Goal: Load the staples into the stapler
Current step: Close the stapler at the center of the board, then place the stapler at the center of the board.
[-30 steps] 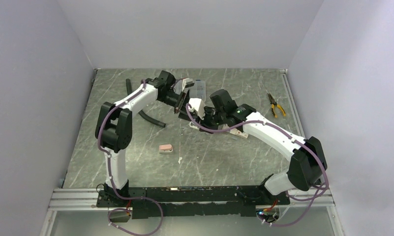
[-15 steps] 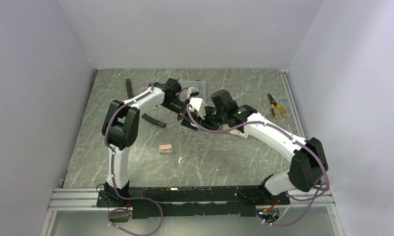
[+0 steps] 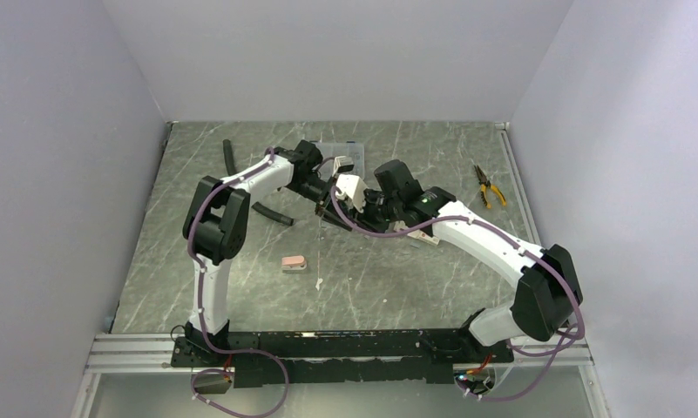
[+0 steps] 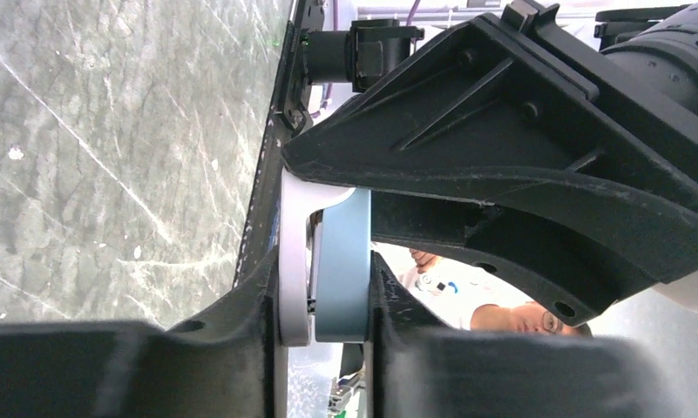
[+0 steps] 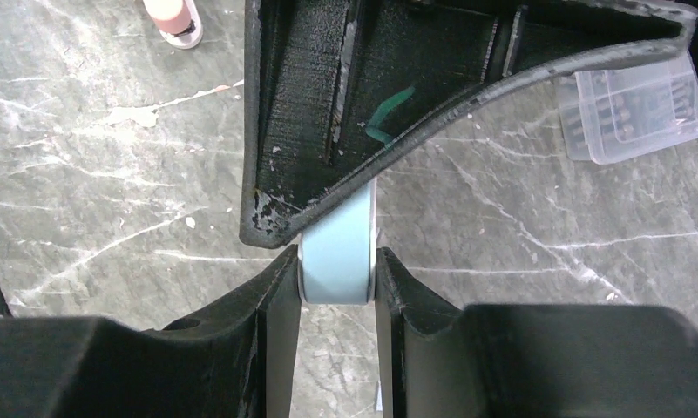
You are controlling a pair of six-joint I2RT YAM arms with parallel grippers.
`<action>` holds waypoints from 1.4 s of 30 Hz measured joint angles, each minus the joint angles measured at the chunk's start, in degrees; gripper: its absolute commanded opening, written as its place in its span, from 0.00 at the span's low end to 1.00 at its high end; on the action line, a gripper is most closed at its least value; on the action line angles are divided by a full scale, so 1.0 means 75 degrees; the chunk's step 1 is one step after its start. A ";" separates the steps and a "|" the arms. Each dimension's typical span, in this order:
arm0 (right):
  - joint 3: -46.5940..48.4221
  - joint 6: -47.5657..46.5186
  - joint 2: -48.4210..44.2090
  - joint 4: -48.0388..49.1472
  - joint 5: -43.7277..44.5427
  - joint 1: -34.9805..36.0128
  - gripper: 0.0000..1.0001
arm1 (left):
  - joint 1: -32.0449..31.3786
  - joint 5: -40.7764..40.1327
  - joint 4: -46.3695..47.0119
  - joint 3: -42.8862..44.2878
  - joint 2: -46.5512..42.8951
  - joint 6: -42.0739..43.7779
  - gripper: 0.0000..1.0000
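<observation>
A small pale-blue and white stapler (image 4: 343,261) is held above the table between both grippers. My left gripper (image 4: 323,296) is shut across its white base and blue top, squeezing them together. My right gripper (image 5: 336,279) is shut on the same stapler's (image 5: 335,252) blue body from the other side. In the top view the left gripper (image 3: 326,190) and right gripper (image 3: 355,197) meet at the stapler (image 3: 347,185), behind mid-table. I cannot make out the staples in any view.
A pink mini stapler (image 3: 293,263) lies left of centre. A clear plastic box (image 3: 345,155) sits behind the grippers. Yellow-handled pliers (image 3: 489,185) lie at the far right, a black hose at the left, and a small white carton (image 3: 423,237) under the right arm.
The left gripper moved slightly down to the stapler held by the right gripper and closed on it. The right arm stayed put.
</observation>
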 measured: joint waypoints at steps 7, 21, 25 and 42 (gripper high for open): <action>-0.0070 -0.0009 0.0000 0.0003 0.0006 0.0003 0.00 | -0.0020 0.0070 0.0277 -0.0219 0.0000 -0.0012 0.03; -0.0577 -0.0047 -0.0055 0.0160 -0.0117 0.0041 0.00 | 0.0198 -0.0542 -0.0603 -0.0111 -0.0143 0.1314 0.94; -0.0868 -0.0064 -0.0073 0.0096 -0.0181 0.0038 0.00 | 0.0659 -0.0985 -0.0901 -0.0111 -0.0391 0.1786 0.94; -0.1198 -0.1035 0.1638 0.0079 -0.0458 0.0653 0.00 | 0.2229 -0.4368 -0.0825 -0.0571 -0.2550 0.1912 0.94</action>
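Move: The blue stapler, folded shut, is already in both my grips: its middle is about 2 cm left of my right hand and 2 cm right of my left. The free central patch of board lies some 7 cm back from my right hand and 14 cm below. From that hand, the pink stapler is 15 cm left, 5 back; the staple box 16 right, 2 ahead. The parts box is about 20 cm ahead of my left hand, 3 left. With both hands I first ease the blue stapler down about 1 cm. My left fingers then spread wide and let go, and that hand swings some 14 cm left and 7 forward, clear of the stapler. My right hand keeps its pinch and carries the stapler down about 12 cm and back 6 towards the bare middle of the board, turning roughly 20 degrees. ##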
